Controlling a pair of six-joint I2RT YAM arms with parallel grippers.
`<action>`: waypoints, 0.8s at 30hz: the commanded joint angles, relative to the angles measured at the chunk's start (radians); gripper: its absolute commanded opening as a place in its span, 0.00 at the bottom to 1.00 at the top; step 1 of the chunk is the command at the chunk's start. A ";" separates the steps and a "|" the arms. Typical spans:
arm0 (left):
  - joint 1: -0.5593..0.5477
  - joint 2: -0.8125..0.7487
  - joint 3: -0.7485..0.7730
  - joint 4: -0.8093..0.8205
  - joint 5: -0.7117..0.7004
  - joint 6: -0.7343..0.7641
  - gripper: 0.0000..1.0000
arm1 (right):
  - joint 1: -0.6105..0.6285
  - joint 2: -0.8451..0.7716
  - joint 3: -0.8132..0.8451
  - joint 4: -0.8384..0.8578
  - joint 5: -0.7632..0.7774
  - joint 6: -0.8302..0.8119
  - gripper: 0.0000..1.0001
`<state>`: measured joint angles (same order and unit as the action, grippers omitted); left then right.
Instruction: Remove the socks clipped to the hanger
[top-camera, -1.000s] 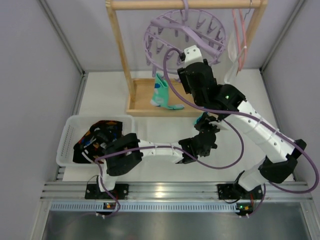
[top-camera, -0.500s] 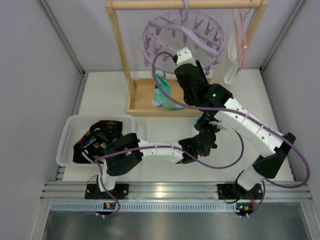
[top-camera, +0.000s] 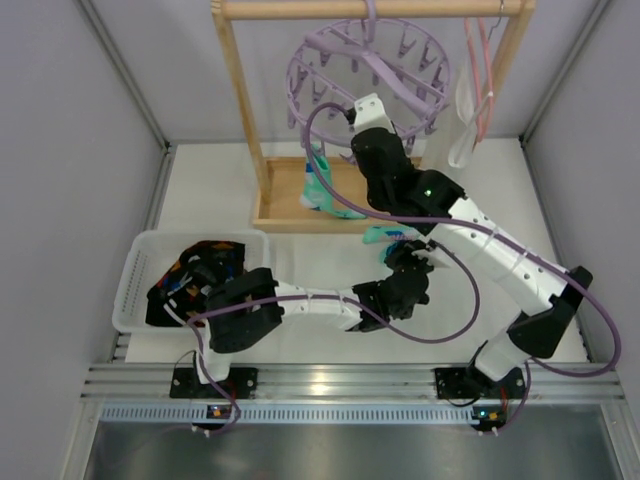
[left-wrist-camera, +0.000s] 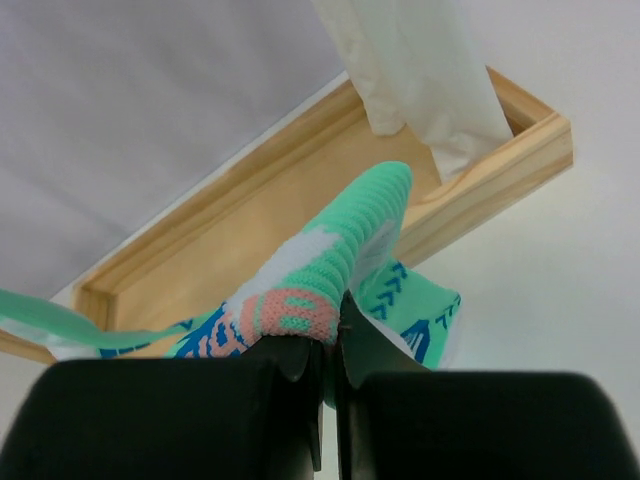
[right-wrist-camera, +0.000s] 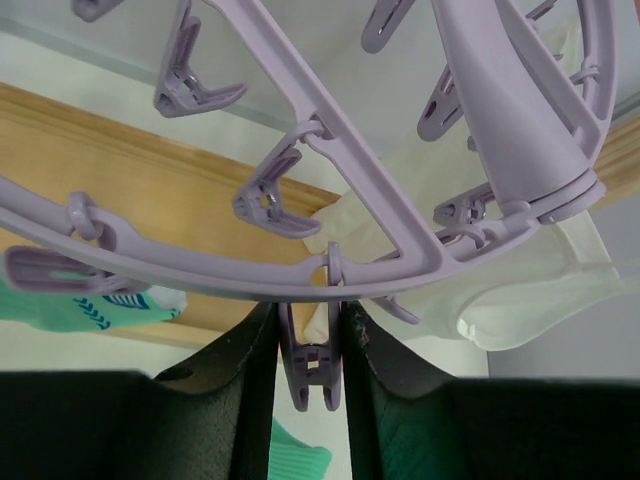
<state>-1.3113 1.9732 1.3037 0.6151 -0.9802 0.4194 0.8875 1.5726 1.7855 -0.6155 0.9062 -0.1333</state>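
Observation:
The round lavender hanger (top-camera: 368, 75) hangs from the wooden rack's top bar. One teal-and-white sock (top-camera: 320, 185) dangles from its left side, seen also in the right wrist view (right-wrist-camera: 70, 305). My right gripper (top-camera: 362, 112) reaches up under the ring (right-wrist-camera: 200, 262), its fingers pressed on both sides of a clip peg (right-wrist-camera: 308, 365). My left gripper (top-camera: 402, 272) is low over the table, shut on the cuff of another teal sock (left-wrist-camera: 330, 270) whose foot is up in the air. Dark socks (top-camera: 195, 270) lie in the basket.
A white basket (top-camera: 135, 280) stands at the left. The rack's wooden base tray (top-camera: 275, 215) lies under the hanger. A long white cloth (top-camera: 465, 110) hangs on a thin pink hanger (top-camera: 485, 70) at the right. Grey walls close in both sides.
My right gripper shifted left under the hanger ring and closed onto a clip peg. My left gripper barely moved with the teal sock.

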 joint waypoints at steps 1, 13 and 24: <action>0.017 -0.127 -0.069 -0.050 -0.004 -0.163 0.00 | 0.002 -0.078 -0.023 0.048 -0.026 0.030 0.19; 0.055 -0.699 -0.225 -0.832 -0.135 -0.742 0.00 | -0.056 -0.374 -0.291 0.077 -0.299 0.241 0.72; 0.528 -1.004 -0.123 -1.293 0.109 -0.811 0.00 | -0.087 -0.661 -0.537 0.106 -0.331 0.328 0.79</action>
<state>-0.9634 0.9760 1.0985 -0.5140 -0.9806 -0.3695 0.8135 0.9485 1.2800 -0.5613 0.5953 0.1524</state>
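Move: The left hand already holds the teal sock; the white basket's middle is about 52 cm to its left, roughly 4 cm farther out and 16 cm lower. The last hanging sock is about 17 cm left and 10 cm ahead of that hand, near its height. The right hand's fingers are on the empty hanger clip; from it that hanging sock is some 13 cm left, 2 ahead and 10 lower, the white cloth about 12 ahead and 12 right, 8 lower. The right fingers spread off the empty clip and that hand backs away, about 10 cm back and 7 to the right, rolling its left side up. Still pinching the teal sock, the left hand dips slightly, then sweeps some 30 cm left towards the basket while climbing to about 11 cm above its start, rolling its left side down and swinging counter-clockwise some 25 degrees. ##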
